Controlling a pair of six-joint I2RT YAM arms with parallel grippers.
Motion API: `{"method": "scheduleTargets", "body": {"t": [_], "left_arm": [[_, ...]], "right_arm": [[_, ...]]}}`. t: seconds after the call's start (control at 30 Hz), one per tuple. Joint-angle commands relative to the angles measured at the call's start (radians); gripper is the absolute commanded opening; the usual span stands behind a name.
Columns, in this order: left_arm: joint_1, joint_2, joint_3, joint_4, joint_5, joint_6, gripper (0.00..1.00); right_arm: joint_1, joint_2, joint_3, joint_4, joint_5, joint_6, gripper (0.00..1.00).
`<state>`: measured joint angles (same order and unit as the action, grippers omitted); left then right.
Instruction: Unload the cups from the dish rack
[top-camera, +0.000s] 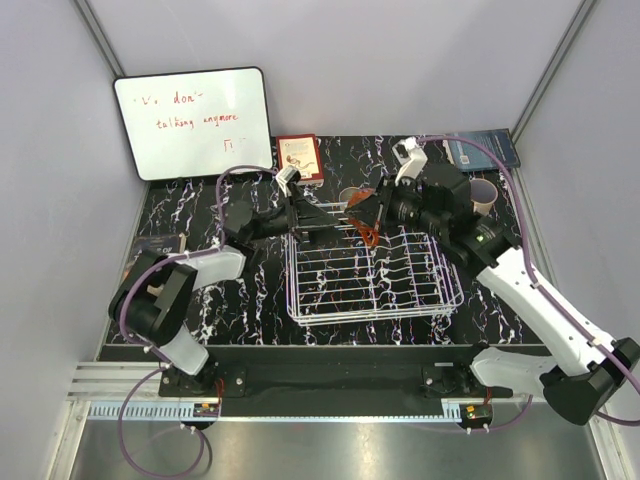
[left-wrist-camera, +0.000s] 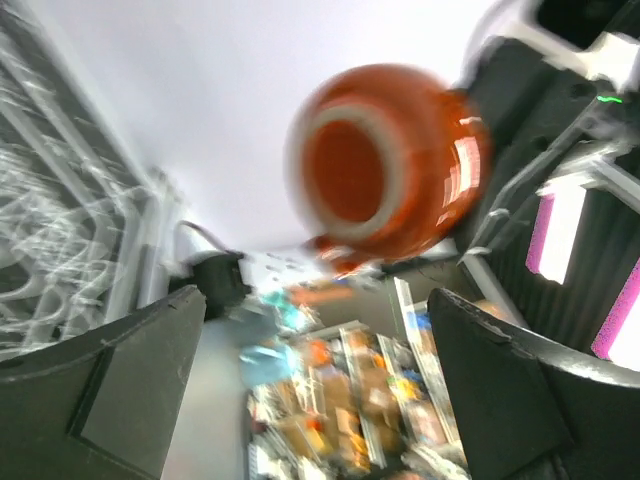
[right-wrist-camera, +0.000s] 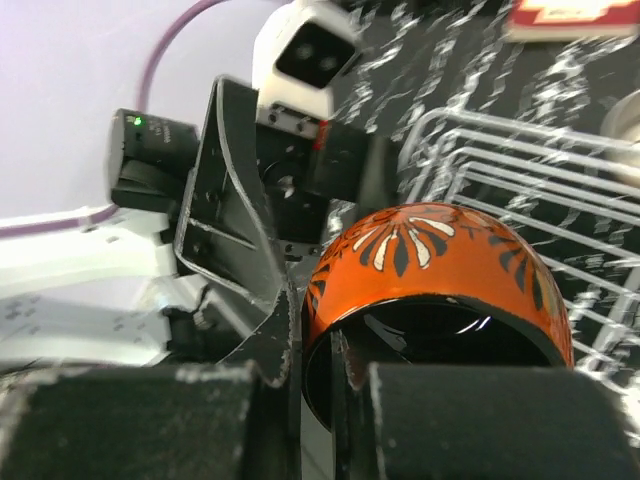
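A squat reddish-orange cup (top-camera: 365, 222) with a dark flower pattern hangs over the far edge of the white wire dish rack (top-camera: 372, 290). My right gripper (right-wrist-camera: 335, 350) is shut on the cup (right-wrist-camera: 440, 265), pinching its rim with one finger inside. My left gripper (top-camera: 335, 218) faces the cup (left-wrist-camera: 390, 160) from the left. Its jaws stand wide open and apart from the cup, with nothing between them. A tan cup (top-camera: 350, 195) stands just behind the rack. A pale cup (top-camera: 483, 195) stands on the table at the right.
A whiteboard (top-camera: 195, 120) leans at the back left. A red-framed box (top-camera: 299, 157) and a blue book (top-camera: 485, 150) lie at the back. The rack's wires (right-wrist-camera: 520, 170) run close under the held cup. Both arms meet over the rack's far edge.
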<state>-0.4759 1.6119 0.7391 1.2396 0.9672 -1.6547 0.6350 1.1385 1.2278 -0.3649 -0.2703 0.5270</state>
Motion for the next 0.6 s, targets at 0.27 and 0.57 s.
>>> {"method": "scheduleTargets", "body": {"t": [0.27,0.57], "left_arm": [[-0.154,-0.175,0.365,-1.575,-0.702,1.199,0.99],[-0.234,-0.024,0.405,-1.779,-1.085,1.219,0.99]], "right_arm": [[0.003,0.226,0.357,-0.141,0.264,-0.142,0.00],[-0.029,0.418,0.524,-0.184,0.362,-0.119,0.00]]}}
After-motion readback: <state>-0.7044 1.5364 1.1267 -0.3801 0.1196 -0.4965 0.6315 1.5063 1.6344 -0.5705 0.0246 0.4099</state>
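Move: The orange cup, already pinched in the right fingers, is bound for bare counter beyond the rack, about 21 cm ahead, 5 cm left and 24 cm below. The steel cup stands some 19 cm ahead and 2 cm right, the cream cup 18 cm ahead and 12 cm right; the rack's middle is straight below, 5 cm right. For the emptied left hand, the orange cup is roughly 5 cm ahead, 7 cm right and slightly above. The orange cup is carried forward about 10 cm in the right hand's unchanged pinch, over the rack towards the steel cup, rising a little before sinking back, while that wrist turns some 15 degrees clockwise and tips its fingers further down. The left hand, open and already free of the cup, drops about 15 cm and edges forward, swinging its fingers from pointing right to pointing down over the rack's left part. ##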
